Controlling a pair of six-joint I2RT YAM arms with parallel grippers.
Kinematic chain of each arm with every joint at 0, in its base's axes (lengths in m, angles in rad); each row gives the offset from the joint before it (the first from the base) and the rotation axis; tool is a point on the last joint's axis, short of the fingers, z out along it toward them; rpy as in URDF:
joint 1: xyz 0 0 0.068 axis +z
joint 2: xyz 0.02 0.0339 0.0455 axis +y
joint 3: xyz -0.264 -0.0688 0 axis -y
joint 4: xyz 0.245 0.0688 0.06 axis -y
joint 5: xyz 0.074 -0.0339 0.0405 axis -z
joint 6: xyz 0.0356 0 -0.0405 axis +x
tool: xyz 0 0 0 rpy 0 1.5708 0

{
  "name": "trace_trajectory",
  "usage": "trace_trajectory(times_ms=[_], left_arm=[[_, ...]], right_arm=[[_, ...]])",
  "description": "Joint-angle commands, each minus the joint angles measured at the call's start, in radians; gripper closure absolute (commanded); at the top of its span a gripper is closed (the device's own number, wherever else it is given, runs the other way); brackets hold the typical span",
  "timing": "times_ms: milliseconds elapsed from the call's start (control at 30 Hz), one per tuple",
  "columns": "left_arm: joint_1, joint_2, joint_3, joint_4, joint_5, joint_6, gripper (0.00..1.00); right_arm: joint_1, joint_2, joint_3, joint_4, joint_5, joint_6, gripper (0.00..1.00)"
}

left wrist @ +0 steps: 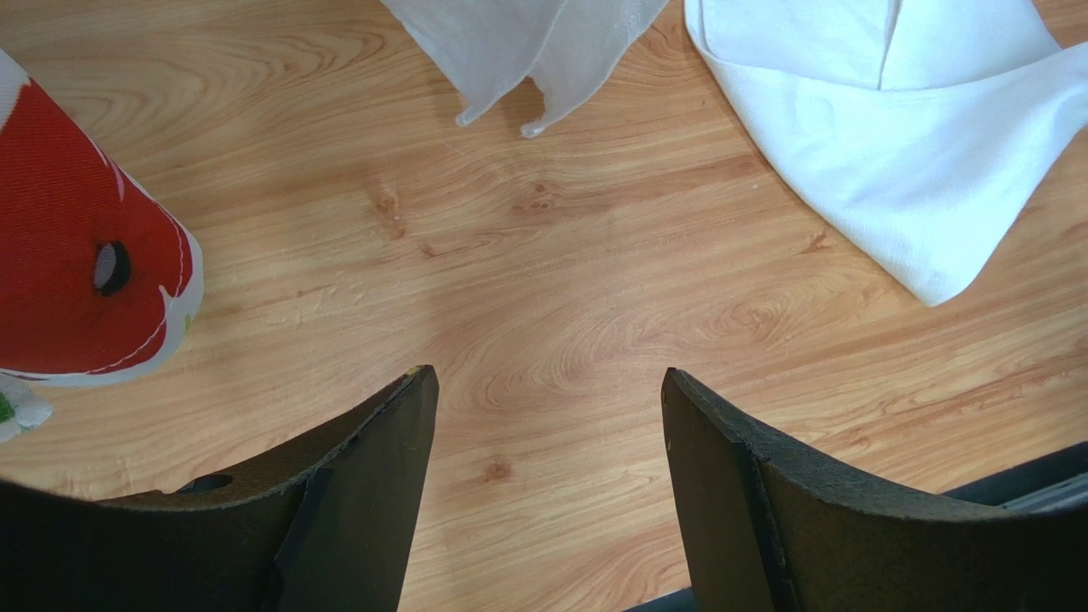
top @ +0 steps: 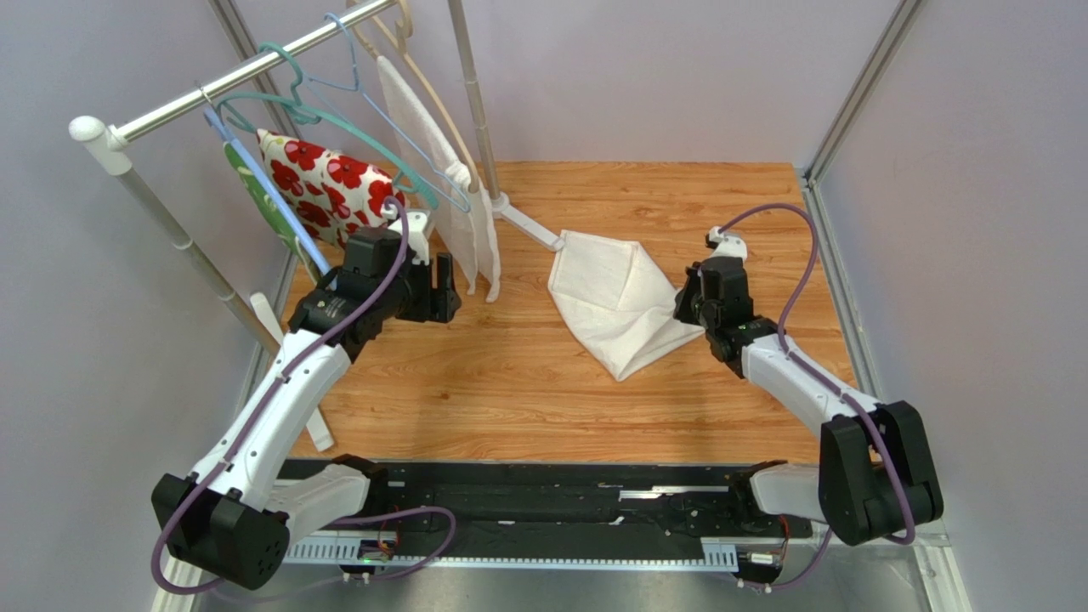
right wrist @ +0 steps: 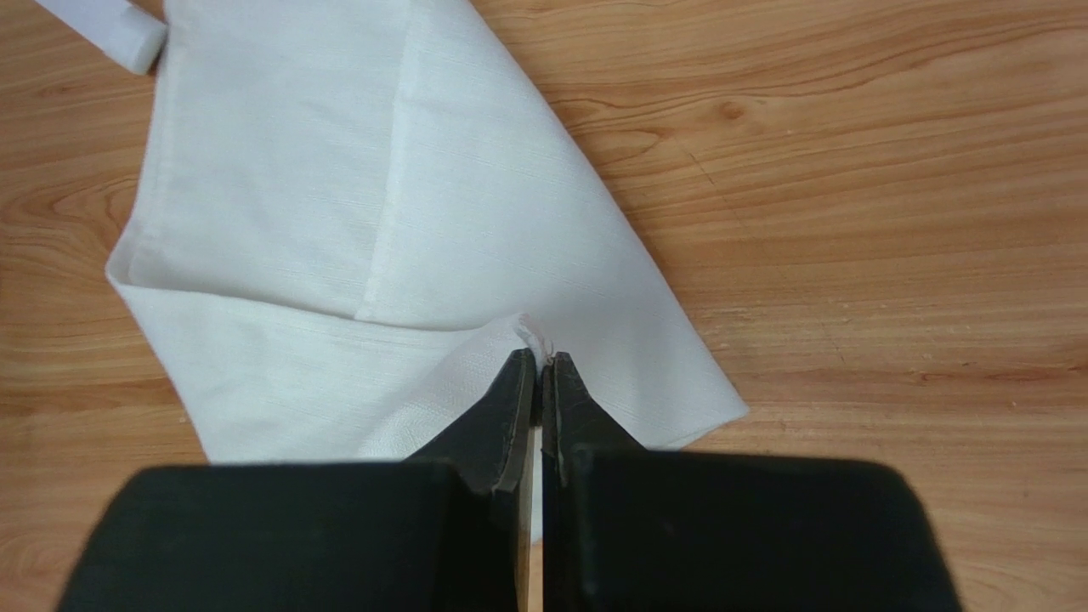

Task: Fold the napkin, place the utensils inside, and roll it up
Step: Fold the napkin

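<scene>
The off-white napkin (top: 619, 300) lies crumpled and partly folded over itself on the wooden table, right of centre. It also shows in the right wrist view as the napkin (right wrist: 319, 191) and at the top right of the left wrist view as the napkin (left wrist: 881, 153). My right gripper (top: 687, 310) sits at its right edge. Seen from the wrist, the right gripper (right wrist: 539, 364) is shut, pinching a small tuft of the cloth's edge between its tips. My left gripper (top: 441, 300) hovers open over bare wood, and the left gripper (left wrist: 549, 376) holds nothing. The utensils are out of view.
A clothes rack rail (top: 230, 83) crosses the far left with several hangers. A red-flowered cloth (top: 326, 179) hangs just left of the left gripper, and a textured white cloth (top: 441, 153) hangs behind it. The rack's white foot (top: 530, 227) reaches toward the napkin. Grey walls enclose the table.
</scene>
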Motion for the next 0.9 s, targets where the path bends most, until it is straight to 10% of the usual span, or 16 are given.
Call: trace_trajectory(times_ms=[0,433,667,867], left_arm=[[0.007,0.007,-0.005,0.029,0.019,-0.016,0.26],[0.007,0.023,-0.007,0.029,0.048,-0.022,0.26],[0.007,0.037,-0.016,0.038,0.059,-0.037,0.26],[0.001,0.061,-0.028,0.087,0.126,-0.106,0.29]], right_arm=[[-0.015,0.042,-0.019,0.059,0.091,0.006,1.0],[-0.015,0.08,0.029,-0.122,0.201,0.088,1.0],[-0.015,0.053,0.144,-0.196,0.129,0.016,0.26],[-0.021,0.199,0.295,-0.253,-0.018,-0.118,0.17]])
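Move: The right fingers hold the napkin's flap by its tip; the right corner of the folded napkin, where the flap goes, lies about 2 cm back, 4 cm to the right and 6 cm below that hand. Of that corner, the napkin's near corner is some 15 cm left and 8 cm nearer the base, and the white rack foot's end about 26 cm left and 16 cm farther out. From the left hand, the right corner is roughly 44 cm right, 3 cm ahead and 17 cm down. Still pinching the flap's tip, the right hand lowers it about 4.5 cm while easing right and slightly back towards the napkin's right corner, tipping down and turning clockwise some 10 degrees. Low over the cloth the fingers open wide and let the flap go, then the hand lifts nearly 5 cm, drawing forward and a little left. ##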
